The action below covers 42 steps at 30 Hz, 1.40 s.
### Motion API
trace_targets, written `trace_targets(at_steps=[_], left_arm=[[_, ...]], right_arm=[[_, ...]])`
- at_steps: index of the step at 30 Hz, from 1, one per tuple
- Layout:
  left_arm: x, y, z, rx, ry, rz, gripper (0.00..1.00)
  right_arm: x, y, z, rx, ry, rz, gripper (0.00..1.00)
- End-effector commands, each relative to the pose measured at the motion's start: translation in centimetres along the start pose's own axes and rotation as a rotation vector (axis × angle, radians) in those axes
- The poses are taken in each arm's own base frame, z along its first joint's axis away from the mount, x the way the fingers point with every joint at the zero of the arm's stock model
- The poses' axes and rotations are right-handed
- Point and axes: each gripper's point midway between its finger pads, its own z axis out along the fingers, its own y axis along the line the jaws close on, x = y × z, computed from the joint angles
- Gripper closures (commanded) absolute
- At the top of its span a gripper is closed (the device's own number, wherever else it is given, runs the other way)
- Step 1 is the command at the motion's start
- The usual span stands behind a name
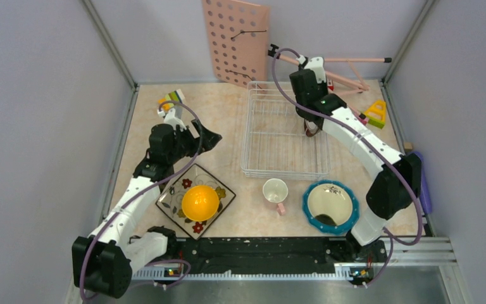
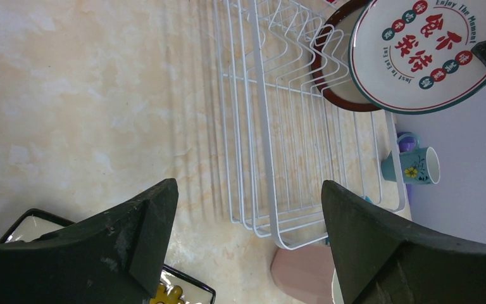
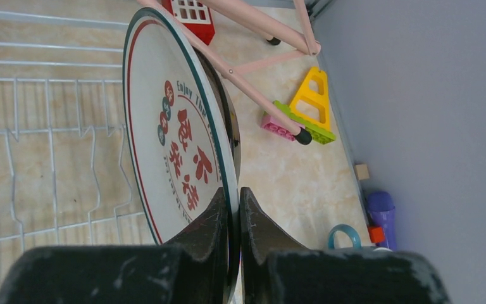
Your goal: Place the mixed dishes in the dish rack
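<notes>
The white wire dish rack [image 1: 285, 136] sits mid-table. My right gripper [image 3: 234, 193] is shut on the rim of a round plate [image 3: 177, 133] with red characters and a brown edge behind it. The plate stands on edge over the rack's far right part [image 2: 427, 50]. My left gripper [image 2: 248, 190] hangs open and empty left of the rack [image 1: 207, 136]. Below it the yellow-orange bowl [image 1: 200, 202] rests on the square floral plate [image 1: 172, 204]. The pink cup [image 1: 275, 190] and teal dish [image 1: 330, 206] lie in front of the rack. A small blue cup [image 2: 411, 166] stands by the right wall.
A pink pegboard [image 1: 235, 41] leans on the back wall, with a pink rod frame [image 1: 348, 73] beside it. Toy blocks lie at the far right [image 1: 374, 114] and far left [image 1: 171, 100]. A purple object [image 3: 381, 212] sits near the right wall.
</notes>
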Motion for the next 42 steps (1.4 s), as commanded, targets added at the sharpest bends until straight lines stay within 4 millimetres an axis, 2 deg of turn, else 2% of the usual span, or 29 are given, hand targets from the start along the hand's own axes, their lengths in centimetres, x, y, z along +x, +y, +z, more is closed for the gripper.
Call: trace_targets(at_steps=[1, 12, 17, 25, 33, 34, 35, 36, 37, 39, 42], left_arm=[[-1.7, -0.7, 0.1, 0.013, -0.053, 0.033, 0.12], [-1.4, -0.3, 0.5, 0.004, -0.04, 0.039, 0.12], [-1.0, 0.5, 0.3, -0.029, -0.038, 0.047, 0.11], [0.6, 0.3, -0.4, 0.002, 0.009, 0.034, 0.11], [1.0, 2.5, -1.5, -0.121, 0.005, 0.028, 0.1], [1.1, 2.6, -1.6, -0.129, 0.003, 0.027, 0.1], [1.2, 2.8, -1.8, -0.136, 0.003, 0.026, 0.1], [1.2, 2.9, -1.9, -0.141, 0.001, 0.024, 0.1], [1.2, 2.9, -1.9, -0.144, -0.001, 0.023, 0.09], [1.4, 3.0, -2.1, -0.149, 0.0, 0.017, 0.09], [1.3, 3.9, -2.5, -0.206, -0.011, 0.001, 0.06]], right_arm=[[-2.3, -0.5, -0.2, 0.054, -0.061, 0.038, 1.0], [-0.7, 2.4, 2.0, 0.042, -0.042, 0.034, 1.0], [0.1, 3.6, 2.8, 0.031, -0.028, 0.048, 0.99], [1.9, 5.6, 3.1, -0.037, 0.022, 0.116, 0.95], [4.0, 6.7, 3.2, -0.077, 0.064, 0.134, 0.92], [4.2, 6.8, 3.1, -0.085, 0.069, 0.131, 0.84], [4.2, 6.8, 3.1, -0.087, 0.073, 0.13, 0.61], [4.3, 6.7, 3.1, -0.081, 0.077, 0.133, 0.47], [4.3, 6.5, 3.1, -0.071, 0.077, 0.135, 0.39], [4.2, 5.9, 2.9, -0.046, 0.073, 0.14, 0.28], [2.8, 5.2, 2.2, -0.058, 0.048, 0.151, 0.24]])
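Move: The right hand already holds the white plate with red writing by its upper rim; its place in the dish rack lies about 5 cm ahead, 2 cm left and 16 cm below. The brown-rimmed plate stands upright some 4 cm to the right of that place and level with it; the pink-handled mug is about 20 cm back, 13 cm left and 22 cm below the hand. From the left hand the place is roughly 9 cm ahead, 32 cm right and 11 cm lower. The right hand lowers the pinched white plate about 8 cm into the dish rack, on the left side of the brown-rimmed plate, easing some 2 cm forward and 3 cm left on the way, and near the bottom its fingers open wide and let go of the rim, staying around it. Meanwhile the open, empty left hand drifts about 4 cm down, left and back, towards the yellow bowl on the square tray. ##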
